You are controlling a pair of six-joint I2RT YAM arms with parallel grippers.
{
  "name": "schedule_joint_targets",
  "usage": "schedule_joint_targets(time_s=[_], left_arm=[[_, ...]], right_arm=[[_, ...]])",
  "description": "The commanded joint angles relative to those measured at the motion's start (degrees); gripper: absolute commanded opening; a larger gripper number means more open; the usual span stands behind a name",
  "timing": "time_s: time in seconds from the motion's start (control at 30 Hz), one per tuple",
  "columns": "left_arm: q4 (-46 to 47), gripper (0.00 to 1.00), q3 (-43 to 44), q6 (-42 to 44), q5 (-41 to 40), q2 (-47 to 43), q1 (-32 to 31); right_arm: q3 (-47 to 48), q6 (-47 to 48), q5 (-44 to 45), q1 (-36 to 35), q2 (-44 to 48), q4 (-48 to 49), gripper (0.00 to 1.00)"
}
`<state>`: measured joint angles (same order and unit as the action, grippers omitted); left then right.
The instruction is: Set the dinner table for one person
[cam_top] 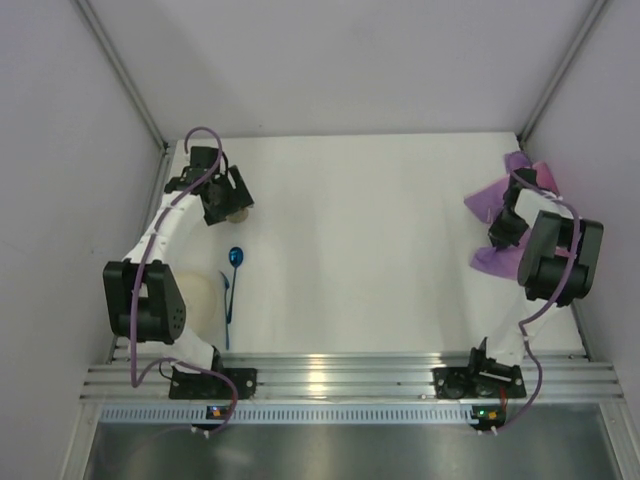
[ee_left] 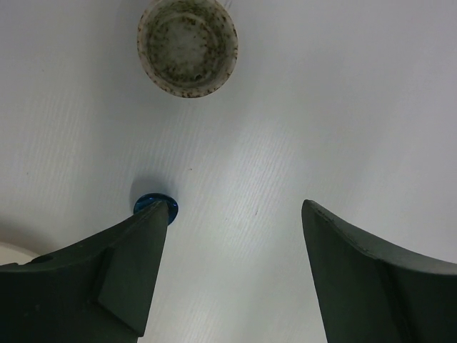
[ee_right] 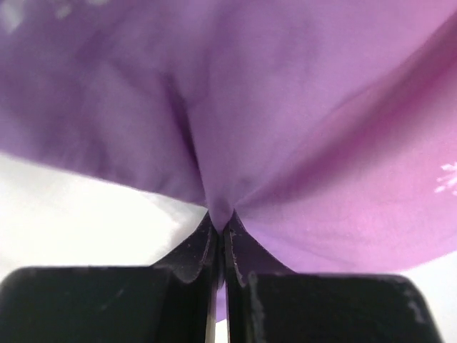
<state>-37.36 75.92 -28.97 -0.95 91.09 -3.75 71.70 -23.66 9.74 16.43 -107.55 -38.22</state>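
Note:
The dinner table is a white tabletop with a ribbed aluminium rail along its near edge. My right gripper is at the far right, shut on a fold of the crumpled purple placemat, which fills the right wrist view above the closed gripper. My left gripper is open at the back left, just short of a small speckled cup. Nothing lies between its jaws. A blue spoon lies near it; its bowl peeks out from behind the left finger.
A cream plate lies at the left, partly under the left arm, and its rim shows in the left wrist view. The spoon's handle runs toward the rail beside it. Grey walls close in the table's left, back and right sides.

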Motion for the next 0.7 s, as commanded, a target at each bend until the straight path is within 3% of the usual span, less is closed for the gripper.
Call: schedule_joint_targets(time_s=[0.0,0.3,0.43,0.47,0.5,0.53,0.57,0.67], left_arm=[[0.27,0.8,2.21,0.06,0.07,0.49,0.14],[-1.83,0.8,4.67,-1.17,-4.58,-2.92,-0.82],[-3.32,0.8,5.55,-0.91,-6.43,-4.78,-0.82],[-4.02,0.8,5.73,-1.0,-6.61,-5.04,-0.82],[-4.29,0.8,5.82,-1.35,-6.69,-5.65,-0.82],[-4.47,0.8,5.82,-1.61,-6.78,-5.83,-0.82],[-4.65,0.8,5.73,-1.88,-6.61,-6.18,-0.91],[-4.3,0.8,5.12,-3.28,-6.52,-7.15,-2.13]], right_arm=[[-0.78,-1.3,-1.04,-7.0,-2.24,-0.18,0.0],[11.61,-7.35,-0.16,-39.16,3.22,-10.73,0.0],[17.23,-11.93,-5.85,-49.98,1.38,-11.09,0.0],[19.77,-12.2,-6.91,-53.39,0.42,-11.18,0.1],[21.01,-12.29,-8.14,-55.08,-1.24,-11.0,0.32],[22.33,-11.07,-9.63,-56.58,-2.04,-10.83,0.62],[24.69,-10.45,-11.39,-58.94,-2.66,-11.0,0.99],[25.51,-8.95,-12.03,-61.51,-1.71,-11.53,1.0]])
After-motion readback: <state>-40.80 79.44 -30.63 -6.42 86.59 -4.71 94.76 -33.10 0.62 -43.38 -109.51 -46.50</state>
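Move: The right hand already pinches the purple-pink cloth, whose bulk lies about 6 cm ahead and 6 cm to its right. The bare table middle, where the cloth goes, is roughly 37 cm to its left, level ahead and 1 cm below. Left of that spot by about 29 cm stand the cup, 8 cm farther out, and the blue spoon, 10 cm nearer. From the left hand the spot is some 27 cm right, 4 cm back and 14 cm below. Keeping the cloth's edge pinched between closed fingertips, the right hand sweeps it fast to the left, some 44 cm towards the table middle, low at first, then rising about 10 cm and easing slightly back. The wrist turns about 50 degrees counter-clockwise, and late in the sweep the fingers spring wide open and let go of the cloth. The left hand, still open and empty, lifts about 4 cm away from the table near the cup. ##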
